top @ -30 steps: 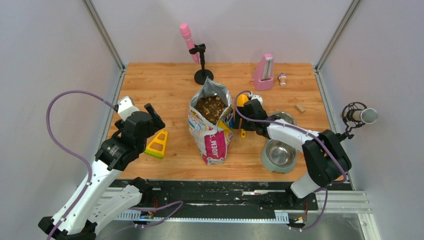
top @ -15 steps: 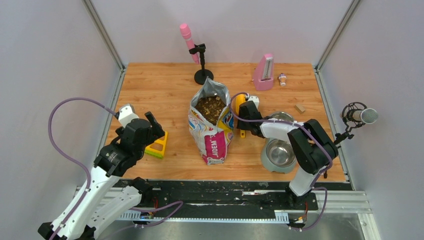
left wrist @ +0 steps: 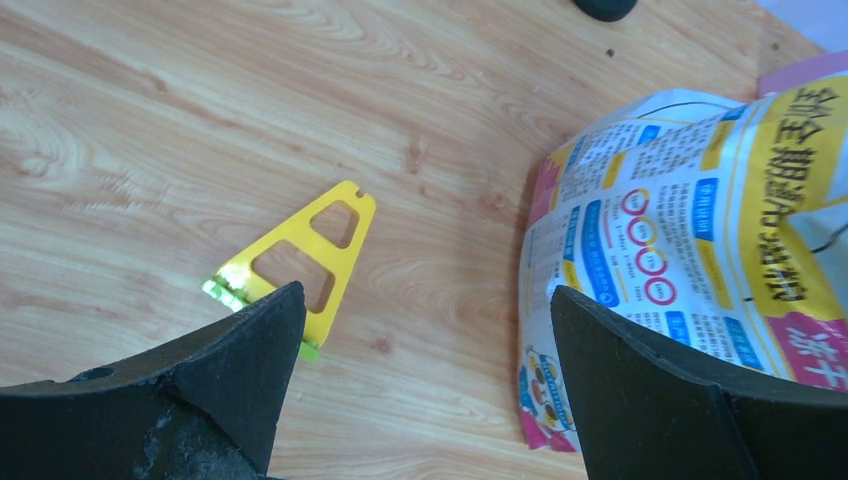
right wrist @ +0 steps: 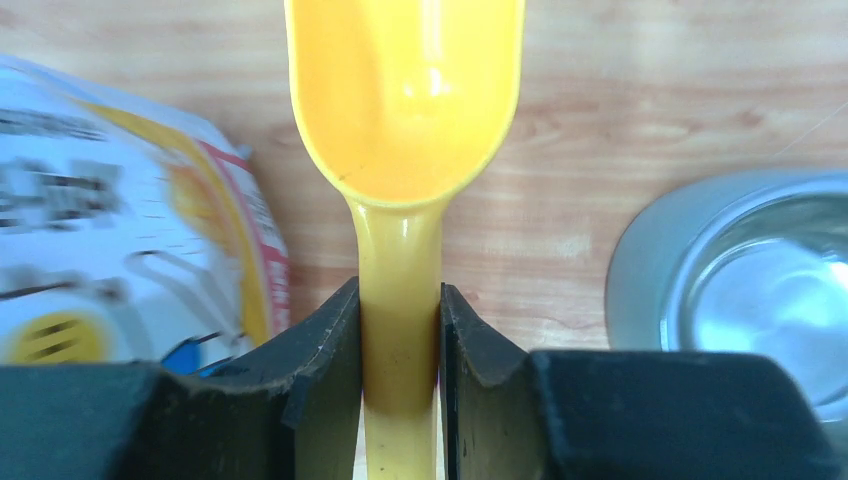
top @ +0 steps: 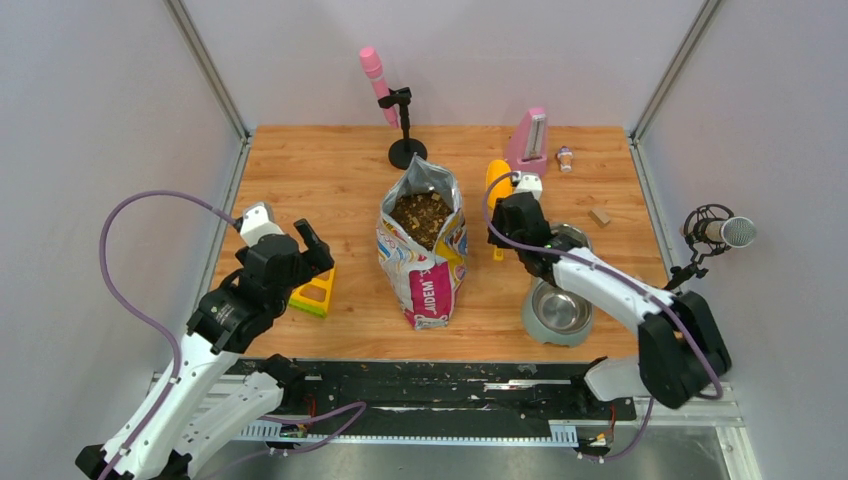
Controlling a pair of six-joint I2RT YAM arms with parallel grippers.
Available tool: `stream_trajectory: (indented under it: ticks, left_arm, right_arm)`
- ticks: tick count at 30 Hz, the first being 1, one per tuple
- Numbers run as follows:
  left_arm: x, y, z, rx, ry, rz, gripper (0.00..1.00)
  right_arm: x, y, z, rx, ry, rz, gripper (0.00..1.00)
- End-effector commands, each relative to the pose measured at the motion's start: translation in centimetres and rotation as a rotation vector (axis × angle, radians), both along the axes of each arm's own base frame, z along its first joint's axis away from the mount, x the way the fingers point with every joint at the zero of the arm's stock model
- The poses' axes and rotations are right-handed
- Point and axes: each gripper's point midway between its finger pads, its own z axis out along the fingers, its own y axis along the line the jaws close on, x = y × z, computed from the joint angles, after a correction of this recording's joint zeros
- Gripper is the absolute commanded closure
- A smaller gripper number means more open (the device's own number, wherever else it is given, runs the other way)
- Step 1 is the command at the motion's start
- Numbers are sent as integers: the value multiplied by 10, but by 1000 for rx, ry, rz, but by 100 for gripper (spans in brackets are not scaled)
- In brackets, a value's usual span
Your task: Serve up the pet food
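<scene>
The pet food (top: pixel 422 213) is brown kibble filling the open top of a printed bag (top: pixel 428 280) standing mid-table. My right gripper (top: pixel 500 215) is shut on the handle of an empty yellow scoop (top: pixel 497 178), held just right of the bag. In the right wrist view the scoop (right wrist: pixel 405 90) runs straight out from the right gripper (right wrist: pixel 400 300), both fingers pressed on its handle. The bag (right wrist: pixel 110 250) is left of it and a steel bowl (right wrist: pixel 760 270) to the right. My left gripper (top: pixel 305 245) hangs open over bare wood (left wrist: pixel 425 300), left of the bag (left wrist: pixel 690 250).
A grey feeder with steel bowls (top: pixel 558 308) sits front right. A yellow triangular piece (top: pixel 315 288) lies beside the left gripper. At the back stand a pink microphone (top: pixel 377 75), a pink metronome (top: pixel 527 145) and a small bottle (top: pixel 565 157). A small block (top: pixel 600 216) lies right.
My right gripper closed on the scoop's handle and carried it up a little, still beside the bag. The left arm shifted slightly and stayed open.
</scene>
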Motion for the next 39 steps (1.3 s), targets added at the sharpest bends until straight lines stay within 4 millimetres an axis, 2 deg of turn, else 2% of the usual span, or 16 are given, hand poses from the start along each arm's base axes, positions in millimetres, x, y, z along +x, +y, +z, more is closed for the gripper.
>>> stream_trajectory:
  ticks: [1, 6, 8, 10, 13, 14, 15, 16, 17, 18, 20, 24, 30, 36, 39]
  left_arm:
    - [15, -13, 48, -58, -141, -45, 0]
    - [25, -32, 91, -109, -256, -133, 0]
    - [28, -48, 108, -122, -307, -228, 0]
    - [28, -71, 121, -134, -348, -358, 0]
    - [22, -104, 148, -189, -408, -538, 0]
    - [24, -110, 149, -188, -405, -563, 0]
    - [19, -120, 161, -211, -423, -628, 0]
    - [20, -127, 162, -215, -414, -659, 0]
    - [16, -137, 170, -232, -421, -720, 0]
    - [11, -145, 173, -248, -419, -774, 0]
    - [4, -155, 181, -274, -422, -843, 0]
    - [-9, -173, 179, -340, -415, -961, 0]
    - [-13, -186, 180, -398, -382, -1025, 0]
    - [6, -183, 150, -374, -271, -931, 0]
    - [10, -183, 146, -369, -254, -912, 0]
  right_arm:
    - [-7, -9, 80, 23, -172, 26, 100]
    - [-31, -7, 157, 62, -353, 166, 100]
    - [-42, 0, 181, 56, -423, 264, 100]
    - [-58, 14, 199, 66, -473, 401, 100]
    - [-83, 38, 213, 65, -503, 634, 100]
    - [-93, 43, 211, 46, -475, 715, 100]
    - [-100, 47, 212, 26, -455, 773, 100]
    - [-104, 49, 213, 3, -441, 824, 100]
    - [-106, 51, 214, -28, -440, 866, 100]
    - [-106, 51, 218, -73, -453, 902, 100]
    - [-104, 49, 213, -174, -443, 959, 100]
    - [-100, 46, 189, -387, -410, 1080, 100]
    - [-92, 53, 188, -505, -380, 1186, 100]
    - [-110, 69, 202, -506, -503, 1354, 100]
    - [-121, 73, 203, -500, -520, 1418, 100]
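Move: The open pet food bag stands about 13 cm to the left of the right hand, which already holds the yellow scoop's handle, and roughly 4 cm nearer the bases; its middle is about level with that hand and its mouth is higher. The double bowl lies some 14 cm to the right, 5 cm back and 10 cm down; the pink metronome about 17 cm ahead and 7 cm right. From the open left hand, the bag is some 22 cm right, 6 cm ahead, 12 cm lower. The yellow scoop, still pinched in the right fingers, is lifted steeply some 21 cm, then eased down about 4 cm, while the right hand draws back 10 cm, shifts 6 cm left and swings counter-clockwise until the scoop points left over the bag's mouth. The left hand, fingers staying wide open, sweeps right and up towards the bag, turning clockwise. ##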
